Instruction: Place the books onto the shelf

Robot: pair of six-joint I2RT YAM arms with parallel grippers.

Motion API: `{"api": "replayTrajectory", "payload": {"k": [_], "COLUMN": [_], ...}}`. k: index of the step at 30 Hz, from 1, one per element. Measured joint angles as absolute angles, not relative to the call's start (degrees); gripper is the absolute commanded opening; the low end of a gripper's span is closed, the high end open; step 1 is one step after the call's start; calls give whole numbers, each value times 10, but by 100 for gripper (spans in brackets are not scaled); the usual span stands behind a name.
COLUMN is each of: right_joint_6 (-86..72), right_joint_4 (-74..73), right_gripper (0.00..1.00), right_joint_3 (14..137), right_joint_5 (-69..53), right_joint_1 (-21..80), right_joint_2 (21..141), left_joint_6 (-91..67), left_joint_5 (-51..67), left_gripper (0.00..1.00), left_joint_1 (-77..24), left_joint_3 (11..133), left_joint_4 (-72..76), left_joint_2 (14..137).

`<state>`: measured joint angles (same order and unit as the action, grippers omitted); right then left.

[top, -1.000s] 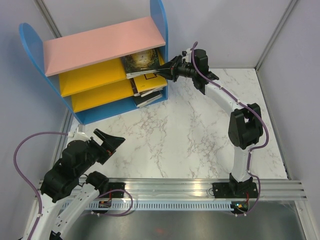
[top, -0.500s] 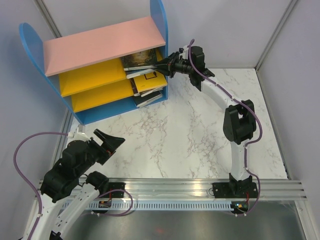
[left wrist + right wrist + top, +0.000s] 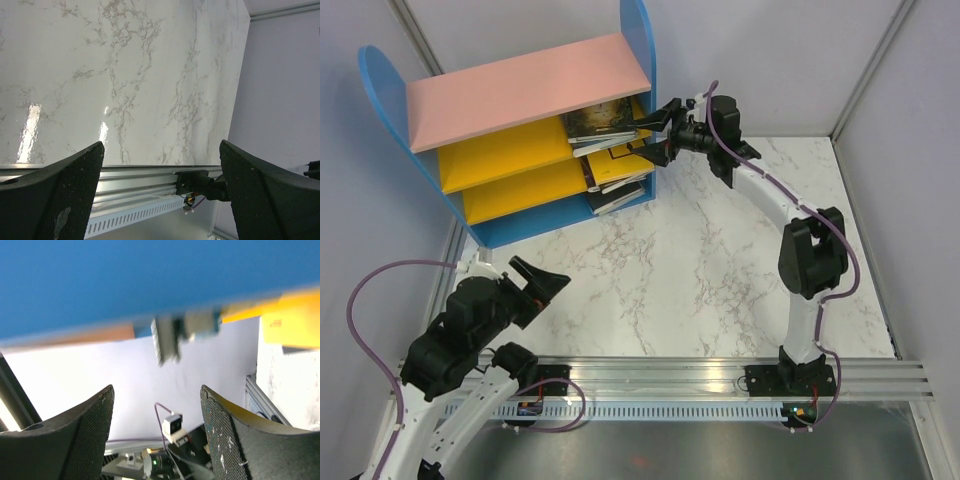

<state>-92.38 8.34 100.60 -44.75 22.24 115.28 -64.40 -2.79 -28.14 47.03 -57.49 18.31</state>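
The shelf (image 3: pixel 530 85), with blue side panels, a pink top board and yellow boards, stands at the back left. Several books lie at its right end: a black-and-gold one (image 3: pixel 603 120) on the upper yellow board, a yellow one (image 3: pixel 617 166) on the board below, more (image 3: pixel 616 197) on the base. My right gripper (image 3: pixel 658 132) is open just outside the shelf's right panel, its fingers spread above and below the books' edges and holding nothing. In the right wrist view its jaws (image 3: pixel 156 390) face the blurred blue panel (image 3: pixel 150 280). My left gripper (image 3: pixel 546 284) hangs open over the table's near left, empty (image 3: pixel 161 145).
The white marble table (image 3: pixel 700 260) stretches between the shelf and the arms. An aluminium rail (image 3: pixel 670 375) with the arm bases runs along the near edge. Grey enclosure walls stand close behind the shelf and at the right (image 3: pixel 910 150).
My right gripper, shut on a book's edge at the shelf a second ago, pushed it in and has now opened, leaving the book on the shelf. The left arm has not moved.
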Motion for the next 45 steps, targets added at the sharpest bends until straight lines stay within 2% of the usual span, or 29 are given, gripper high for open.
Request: {"api": "replayTrajectory", "payload": {"k": [8, 14, 19, 25, 29, 32, 33, 38, 45], "right_joint_6": [-832, -683, -558, -470, -440, -419, -414, -401, -402], "right_joint_4": [36, -69, -201, -340, -393, -424, -431, -457, -469], "right_gripper": [79, 81, 81, 81, 82, 87, 98, 98, 98], "right_joint_3": [874, 754, 661, 611, 611, 619, 623, 640, 640], "right_joint_5": [-467, -477, -439, -359, -315, -282, -272, -219, -128], "right_joint_1": [209, 210, 212, 213, 213, 213, 213, 213, 213], "right_joint_2": [978, 805, 655, 557, 509, 478, 472, 453, 415], "left_joint_6": [-589, -529, -449, -276, -170, -142, -137, -113, -72], "left_joint_5": [-47, -84, -149, -224, -235, -230, -227, -195, -154], "left_gripper": [100, 100, 99, 100, 100, 100, 100, 100, 100], "left_joint_1": [-281, -281, -281, -281, -259, -210, -190, -113, -77], "left_joint_3": [523, 537, 532, 429, 358, 326, 315, 264, 186], "left_joint_4": [-576, -568, -521, -349, -225, -154, -131, 22, 265], "left_joint_2": [254, 324, 402, 446, 525, 591, 605, 650, 719]}}
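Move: The dark book on the upper yellow shelf, which the right hand is leaving, has its middle about 7 cm ahead and 9 cm to the left of that hand, at nearly its height. The yellow book, one shelf down, is roughly 4 cm ahead, 6 cm left and 10 cm lower. From the left hand, the bottom board's left front edge lies some 25 cm ahead, 10 cm left and 20 cm below; the dark book is about 39 cm ahead, 9 cm right and 10 cm higher. The dark book is left on its shelf as the empty right hand draws back and right some 33 cm, high over bare table, opening wider and swinging its fingers clockwise to point forward-left and slightly down. Meanwhile the left hand, wide open throughout, goes forward and down about 20 cm and 17 cm, also left, towards the bottom board's left front, rolling some 55 degrees, its left side rising. ##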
